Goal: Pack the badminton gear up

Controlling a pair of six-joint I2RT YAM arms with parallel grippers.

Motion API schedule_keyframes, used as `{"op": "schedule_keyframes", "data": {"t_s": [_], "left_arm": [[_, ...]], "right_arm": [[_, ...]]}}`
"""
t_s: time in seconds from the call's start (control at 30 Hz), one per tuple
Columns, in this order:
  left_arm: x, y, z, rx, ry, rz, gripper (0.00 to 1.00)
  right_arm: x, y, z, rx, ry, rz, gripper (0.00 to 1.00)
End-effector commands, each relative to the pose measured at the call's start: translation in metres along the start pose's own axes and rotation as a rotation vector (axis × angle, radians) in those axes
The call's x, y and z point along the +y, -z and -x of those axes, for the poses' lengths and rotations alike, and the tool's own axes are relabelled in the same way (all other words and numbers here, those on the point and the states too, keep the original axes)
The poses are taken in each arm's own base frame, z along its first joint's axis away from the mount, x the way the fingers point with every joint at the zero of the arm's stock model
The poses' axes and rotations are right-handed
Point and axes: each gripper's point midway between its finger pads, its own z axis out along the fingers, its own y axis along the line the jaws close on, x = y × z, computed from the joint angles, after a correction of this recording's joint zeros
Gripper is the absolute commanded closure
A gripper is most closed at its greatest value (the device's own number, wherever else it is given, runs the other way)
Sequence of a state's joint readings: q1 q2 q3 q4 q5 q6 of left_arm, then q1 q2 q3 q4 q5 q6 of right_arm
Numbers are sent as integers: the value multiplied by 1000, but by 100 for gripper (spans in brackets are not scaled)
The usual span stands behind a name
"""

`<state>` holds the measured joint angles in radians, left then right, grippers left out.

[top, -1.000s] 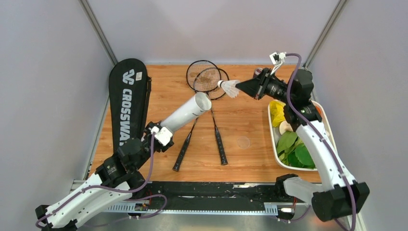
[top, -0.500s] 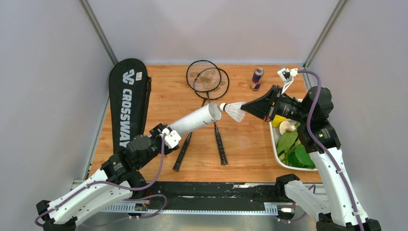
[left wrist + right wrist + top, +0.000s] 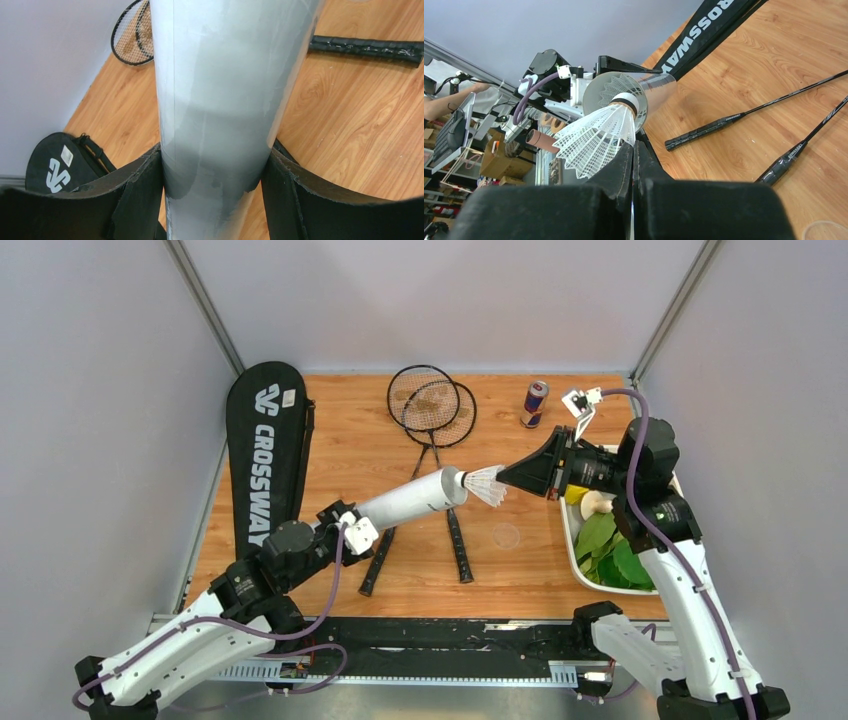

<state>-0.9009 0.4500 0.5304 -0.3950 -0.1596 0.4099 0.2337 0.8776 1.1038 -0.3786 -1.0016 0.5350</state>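
My left gripper grips the lower end of the white tube, which is lifted off the table and slants up to the right. In the left wrist view the tube fills the gap between the black fingers. My right gripper is shut on the skirt of a white shuttlecock, whose cork touches the tube's mouth. The right wrist view shows this shuttlecock in front of the tube, with white mesh inside the tube. Two black rackets lie crossed behind. The black CROSSWAY bag lies at the left.
A red-and-blue can stands at the back right. A white tray of vegetables sits under my right arm at the right edge. A small clear disc lies on the wood near the racket handles. Grey walls close three sides.
The right gripper carried the shuttlecock toward the front of the table, to the tube's mouth. The left arm swung the tube lower and more to the right.
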Motion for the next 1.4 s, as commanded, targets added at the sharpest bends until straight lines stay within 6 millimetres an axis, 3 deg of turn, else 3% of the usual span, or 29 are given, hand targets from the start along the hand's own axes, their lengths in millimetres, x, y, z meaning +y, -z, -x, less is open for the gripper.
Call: {"op": "schedule_keyframes", "data": {"t_s": [0.0, 0.47, 0.87, 1.1, 1.13, 1.3, 1.37], "left_arm": [[12, 3, 26, -67, -22, 18, 39], [7, -1, 29, -80, -66, -21, 39], [3, -7, 26, -72, -72, -36, 39], [5, -7, 25, -65, -67, -20, 39], [5, -8, 24, -61, -67, -18, 39], [6, -8, 24, -62, -71, -13, 38], [6, -9, 25, -63, -70, -16, 38]], "right_arm": [[1, -3, -7, 31, 11, 28, 100], [-21, -22, -27, 107, 5, -13, 100], [-26, -52, -27, 117, 49, -128, 100], [-32, -55, -27, 101, 76, -230, 100], [-34, -53, -23, 89, 81, -250, 98], [-31, -49, -15, 58, 112, -273, 64], [-33, -50, -17, 63, 120, -273, 60]]}}
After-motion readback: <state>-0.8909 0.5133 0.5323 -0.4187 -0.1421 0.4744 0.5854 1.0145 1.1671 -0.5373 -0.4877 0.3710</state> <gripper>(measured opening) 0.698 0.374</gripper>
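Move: About 9 cm to the right hand's left, some 1 cm back and nearly level with it, gapes the tube mouth; this hand pinches a shuttlecock by its skirt, cork already at the mouth. On the table some 35 cm below lie a clear cap, 13 cm ahead and 3 cm left, and the right-hand racket handle, 10 cm ahead and 15 cm left. From the left hand, gripping the tube, the mouth is about 18 cm right, 13 cm higher and 1 cm ahead. Feeding the shuttlecock cork-first into the tube, the right hand sinks about 5.5 cm and goes some 4.5 cm left, its fingers tipping down about 15 degrees; near the end it eases 1 or 2 cm forward and opens about a third, letting go of the skirt at the rim. The left hand keeps its grip on the tube, dipping about 2 cm and rolling slightly so that the mouth lowers. ##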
